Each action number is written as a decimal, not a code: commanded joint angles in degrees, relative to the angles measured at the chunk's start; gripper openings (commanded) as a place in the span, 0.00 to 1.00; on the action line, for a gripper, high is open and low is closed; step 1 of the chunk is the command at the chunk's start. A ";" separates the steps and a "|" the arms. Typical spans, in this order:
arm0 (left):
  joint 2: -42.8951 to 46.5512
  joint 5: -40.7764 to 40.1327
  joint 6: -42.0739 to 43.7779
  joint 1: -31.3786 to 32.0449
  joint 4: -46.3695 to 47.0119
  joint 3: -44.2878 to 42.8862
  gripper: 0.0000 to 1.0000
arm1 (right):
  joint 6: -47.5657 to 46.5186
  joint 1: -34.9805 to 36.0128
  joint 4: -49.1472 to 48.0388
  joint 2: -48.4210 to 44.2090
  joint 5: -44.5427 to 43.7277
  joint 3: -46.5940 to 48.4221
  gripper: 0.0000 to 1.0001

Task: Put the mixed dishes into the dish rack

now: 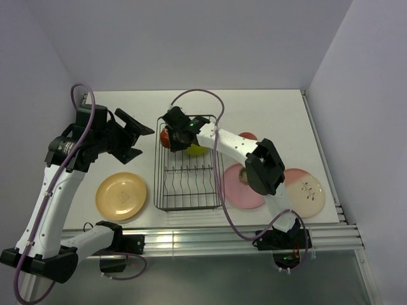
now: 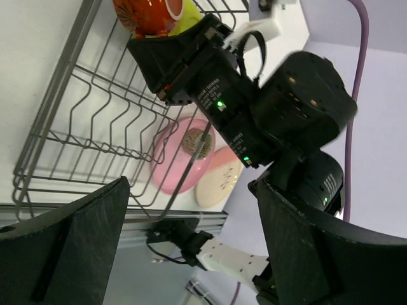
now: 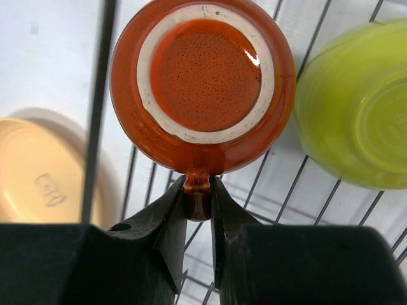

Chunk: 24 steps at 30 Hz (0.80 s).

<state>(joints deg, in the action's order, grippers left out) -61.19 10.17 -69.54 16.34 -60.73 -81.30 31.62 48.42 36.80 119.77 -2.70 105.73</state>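
Observation:
My right gripper point(image 3: 198, 202) is shut on the handle of the small red-orange cup point(image 3: 202, 82). The cup hangs bottom toward the camera over the far end of the black wire dish rack point(image 1: 156, 184). Beside the cup a lime-green bowl point(image 3: 356, 108) sits in the rack. A yellow-orange plate point(image 1: 121, 196) lies on the table left of the rack. On the rack's right is a pink plate point(image 1: 245, 194) with a small tan bowl point(image 1: 242, 175) on it, then a pink-and-cream plate point(image 1: 305, 190). My left gripper point(image 1: 137, 136) is open and holds nothing, raised left of the rack.
The right arm point(image 1: 235, 149) reaches over the pink plate and the rack's right side. Upright prongs point(image 2: 108, 121) fill the near half of the rack. Walls close in behind and on both sides, and a metal rail point(image 1: 210, 238) runs along the near edge.

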 commanded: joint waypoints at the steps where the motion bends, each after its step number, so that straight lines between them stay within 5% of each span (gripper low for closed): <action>1: -1.03 -0.07 5.29 0.19 -1.15 -2.81 0.87 | -0.41 0.88 0.29 1.43 -5.99 5.27 0.00; 15: -3.50 3.27 9.16 0.19 -0.79 -3.34 0.87 | -4.10 1.41 -0.76 8.46 -12.24 5.62 0.00; 18: -3.94 3.53 9.33 0.19 -1.15 -3.78 0.87 | -4.37 1.41 0.64 10.13 -12.42 7.81 0.25; 19: -4.03 3.71 9.42 0.19 -1.23 -3.87 0.87 | -4.46 1.41 1.08 10.31 -12.59 8.34 0.44; 22: -4.20 3.89 9.33 0.19 -1.32 -4.04 0.87 | -4.72 1.58 0.91 8.91 -12.77 7.56 0.70; 24: -4.12 3.71 9.16 0.19 -1.41 -3.87 0.88 | -4.98 1.59 0.03 6.54 -12.60 5.63 0.76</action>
<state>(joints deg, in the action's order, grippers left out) -65.30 12.86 -61.67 16.34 -62.02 -83.00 27.40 49.52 38.26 129.62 -13.76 111.11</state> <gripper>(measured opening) 0.874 0.741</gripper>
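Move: My right hand holds the upturned red mug by its handle above the far-left part of the dish rack. The mug's spot in the rack is about 5 cm ahead of that hand, 2 cm to its left and 6 cm below. The green bowl sits roughly 10 cm to the right of that spot and level with it; the yellow plate is some 15 cm behind my right hand, 20 cm left and 12 cm down. From my left hand the spot lies around 15 cm ahead, 3 cm right and 25 cm below. I lower the upside-down red mug about 6 cm with my right hand into the far-left part of the rack, beside the green bowl, easing some 3 cm forward and tilting the hand's left side down by about 10 degrees. Once down, I hold nearly still, open my fingers wide and let go of the handle. ##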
